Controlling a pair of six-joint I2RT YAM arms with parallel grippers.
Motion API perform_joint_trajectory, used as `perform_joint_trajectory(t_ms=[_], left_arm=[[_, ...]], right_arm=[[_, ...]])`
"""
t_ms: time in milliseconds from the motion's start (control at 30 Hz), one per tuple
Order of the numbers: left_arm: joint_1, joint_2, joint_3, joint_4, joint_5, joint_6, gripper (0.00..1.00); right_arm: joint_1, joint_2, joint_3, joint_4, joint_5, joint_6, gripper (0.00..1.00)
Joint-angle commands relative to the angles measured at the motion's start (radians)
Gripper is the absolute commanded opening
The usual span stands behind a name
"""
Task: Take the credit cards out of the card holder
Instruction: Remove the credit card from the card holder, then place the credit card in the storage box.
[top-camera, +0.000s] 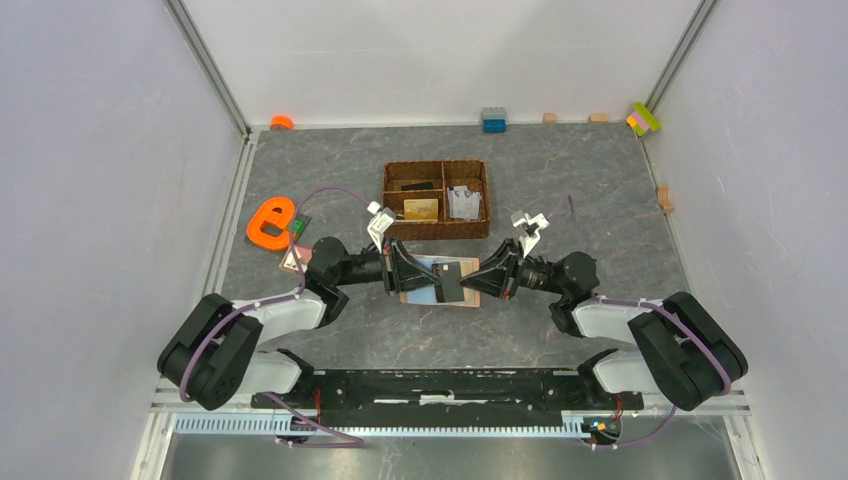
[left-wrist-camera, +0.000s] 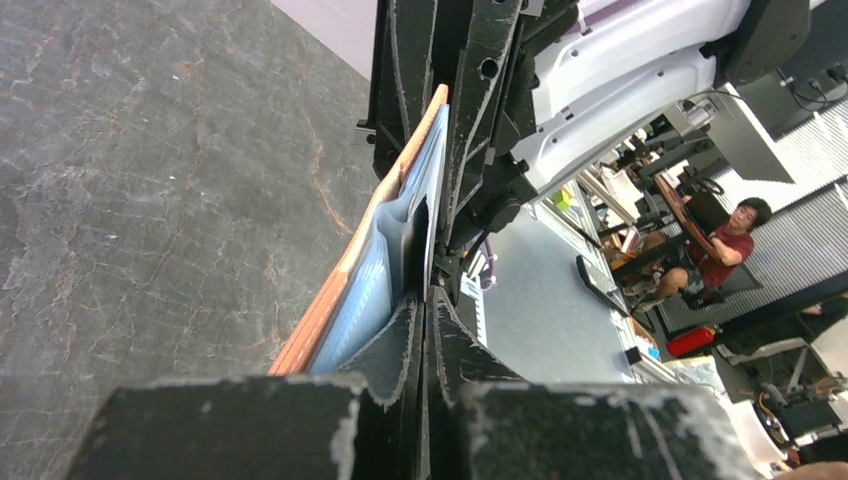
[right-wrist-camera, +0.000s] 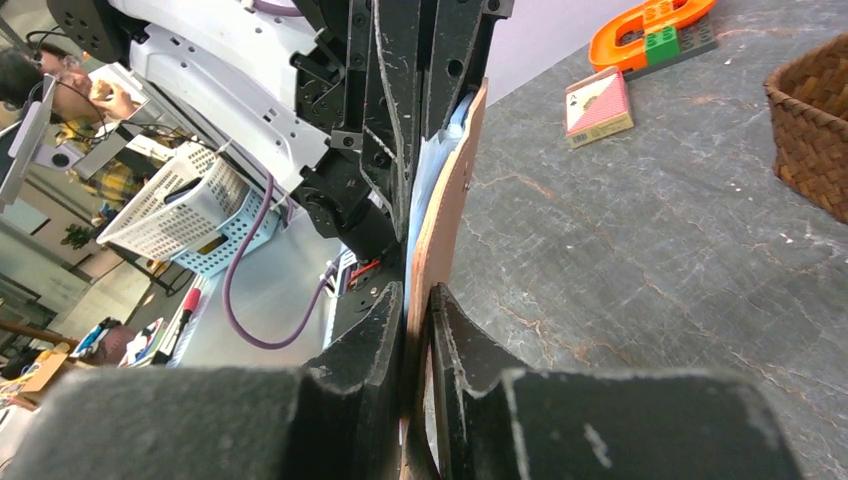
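Observation:
The salmon-pink card holder (top-camera: 424, 297) is held up off the table between both arms, open, with its pale blue lining facing up. A dark grey-blue credit card (top-camera: 450, 283) sticks out of it. My left gripper (top-camera: 420, 276) is shut on this card's thin edge (left-wrist-camera: 417, 238), with the card holder's pink wall (left-wrist-camera: 335, 285) just to its left. My right gripper (top-camera: 480, 280) is shut on the card holder's pink wall (right-wrist-camera: 447, 225), which shows edge-on between the fingers (right-wrist-camera: 385, 320). A gold-tan credit card (top-camera: 421, 209) lies in the basket.
The brown woven divided basket (top-camera: 435, 231) stands just behind the grippers, with white items in its right compartment. An orange e-shaped piece (top-camera: 270, 222) and a small red-patterned box (right-wrist-camera: 598, 106) lie at the left. Small blocks (top-camera: 493, 120) line the back wall.

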Motion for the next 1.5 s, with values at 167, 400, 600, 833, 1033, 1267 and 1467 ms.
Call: perform_joint_trajectory(t_ms=[167, 400, 600, 833, 1033, 1267, 1467], left_arm=[[0.085, -0.072, -0.022, -0.076, -0.108, 0.006, 0.02], [0.152, -0.112, -0.057, -0.105, -0.169, 0.002, 0.02], [0.168, -0.168, -0.078, -0.186, -0.288, 0.034, 0.02], [0.166, -0.201, -0.135, -0.179, -0.585, -0.003, 0.02], [0.165, -0.087, -0.091, -0.073, -0.77, -0.166, 0.02], [0.146, 0.158, 0.069, 0.031, -0.874, -0.443, 0.02], [0.09, 0.189, 0.215, -0.16, -1.097, -0.465, 0.02]], right_arm=[[-0.083, -0.043, -0.046, 0.048, 0.061, -0.008, 0.0], [-0.162, -0.076, -0.063, -0.053, 0.085, -0.072, 0.0], [-0.182, -0.166, -0.042, -0.356, 0.207, -0.267, 0.0], [-0.182, -0.309, -0.045, -0.566, 0.372, -0.416, 0.0], [-0.182, -0.417, -0.065, -0.659, 0.48, -0.465, 0.0], [-0.183, -0.493, -0.085, -0.681, 0.497, -0.476, 0.0], [-0.183, -0.52, -0.092, -0.682, 0.483, -0.465, 0.0]])
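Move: The left fingers already pinch the black card, still at the card holder, its middle about 2 cm to their right at hand height. The basket's near-left compartment, with the yellow cards, lies about 24 cm ahead, 5 cm left and 17 cm below; the basket's white cards are as far ahead but some 6 cm to the right. From the right fingers, which hold the card holder, the black card is roughly 3 cm left, level with them. The left fingers keep their pinch on the black card and draw it clear of the card holder, which the right hand keeps gripped as the two part sideways. The left hand carries on forward some 20 cm towards the basket, also going left, its fingers swinging counter-clockwise from pointing right to pointing ahead-right. The right hand draws the holder right and forward, sinking slightly and turning clockwise about 40 degrees. ##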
